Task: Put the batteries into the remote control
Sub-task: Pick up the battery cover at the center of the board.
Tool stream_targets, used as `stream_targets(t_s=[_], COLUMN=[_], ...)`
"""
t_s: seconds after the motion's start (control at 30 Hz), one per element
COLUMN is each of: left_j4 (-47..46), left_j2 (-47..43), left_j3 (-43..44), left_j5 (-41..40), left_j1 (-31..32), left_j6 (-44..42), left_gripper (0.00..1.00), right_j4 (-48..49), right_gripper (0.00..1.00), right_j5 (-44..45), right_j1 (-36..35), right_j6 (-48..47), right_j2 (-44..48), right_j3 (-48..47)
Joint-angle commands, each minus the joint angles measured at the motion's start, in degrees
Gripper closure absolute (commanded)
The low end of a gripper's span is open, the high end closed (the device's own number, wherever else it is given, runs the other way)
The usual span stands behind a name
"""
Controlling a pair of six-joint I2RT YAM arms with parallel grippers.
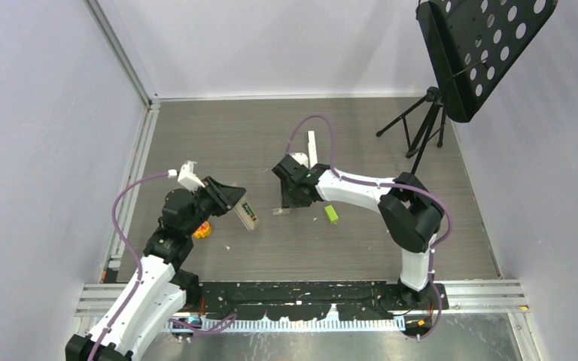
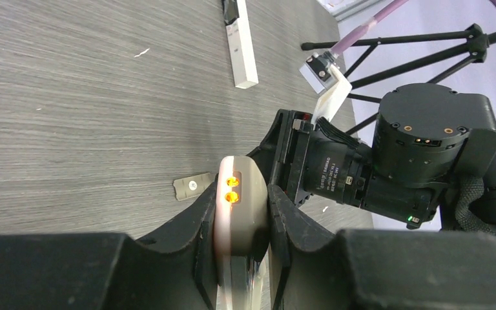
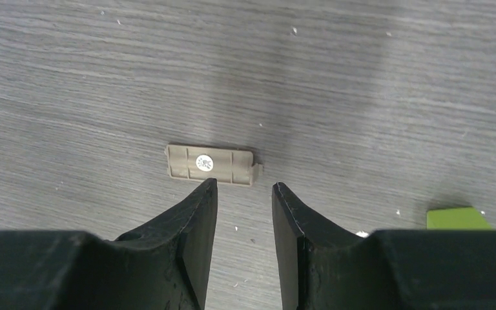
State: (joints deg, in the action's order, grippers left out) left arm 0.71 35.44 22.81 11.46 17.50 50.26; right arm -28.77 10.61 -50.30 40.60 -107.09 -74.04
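My left gripper point(image 2: 241, 197) is shut on a grey remote control point(image 2: 240, 213), pinching its broad front and back; two orange lights glow on its end. Seen from above, the remote point(image 1: 249, 215) sticks out of that gripper point(image 1: 235, 203) toward the table's middle, its back facing up. My right gripper point(image 3: 242, 188) hovers just above the table, jaws open with nothing between them, right behind a loose grey battery cover point(image 3: 210, 164). The cover point(image 1: 280, 211) lies between the two grippers. A green battery shows in the remote's open back in the top view.
A bright green block point(image 1: 332, 213) lies right of the right gripper point(image 1: 295, 197). A slim white remote point(image 1: 312, 147) lies farther back. A small orange object point(image 1: 202, 230) sits by the left arm. A black music stand point(image 1: 429, 120) occupies the back right corner.
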Motion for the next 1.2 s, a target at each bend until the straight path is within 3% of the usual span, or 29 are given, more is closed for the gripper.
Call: stream_targets(t_s=[0.0,0.17,0.6,0.93,1.0,1.1,1.17], left_j4=[-3.96,-6.59,-21.07,-22.59,-23.06,-25.15,-26.80], left_j2=[0.49,2.94,17.14,21.49,22.44,24.03,25.65], left_j3=[-0.73,-2.33,-3.01,-1.22,-1.22,-1.13,-0.86], left_j5=[-3.36,-6.50,-6.85,-6.11,-5.58,-3.56,-2.18], left_j1=[-0.24,-0.20,-0.18,-0.25,-0.23,-0.18,-0.18], left_j6=[1.42,3.56,6.45,5.21,5.27,5.45,5.47], left_gripper=[1.00,1.00,1.00,1.00,1.00,1.00,1.00], right_j4=[-0.97,-3.16,-1.80,0.03,0.56,1.16,1.46], right_gripper=[0.61,0.70,0.75,0.76,0.81,0.97,1.00], right_j5=[3.49,2.81,3.04,4.00,5.07,7.09,8.79], right_j1=[-0.58,-0.72,-0.80,-0.76,-0.76,-0.76,-0.82], right_j6=[-2.35,-3.12,-4.83,-8.18,-9.10,-10.52,-10.88], right_j2=[-2.39,-4.00,-5.27,-7.04,-7.08,-6.76,-5.98], right_j3=[-4.57,-5.69,-3.86,-3.88,-3.48,-2.95,-2.17])
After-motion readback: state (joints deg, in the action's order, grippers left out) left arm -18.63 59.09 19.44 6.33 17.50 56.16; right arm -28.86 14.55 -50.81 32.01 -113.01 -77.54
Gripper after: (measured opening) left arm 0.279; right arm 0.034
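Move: The battery cover lies face-up almost under the right hand: its middle is about 2 cm to the left, 1 cm ahead and 3 cm below. The green block stands roughly 12 cm to the right of the cover and some 2 cm nearer the base. The remote control, held up by the left hand, is about 8 cm to the right hand's left, 4 cm back and 11 cm above it. From the left hand the cover is some 3 cm ahead, 8 cm right and 17 cm below. Down about 2.5 cm onto the right-hand end of the cover goes the right hand, after a small nudge forward-left and back, then it edges forward 1 cm. Its wrist turns about ten degrees as the fingers close from under half open to nearly shut, touching that end. The left hand keeps its grip on the remote, sinking about 7 cm and going 5 cm forward. ##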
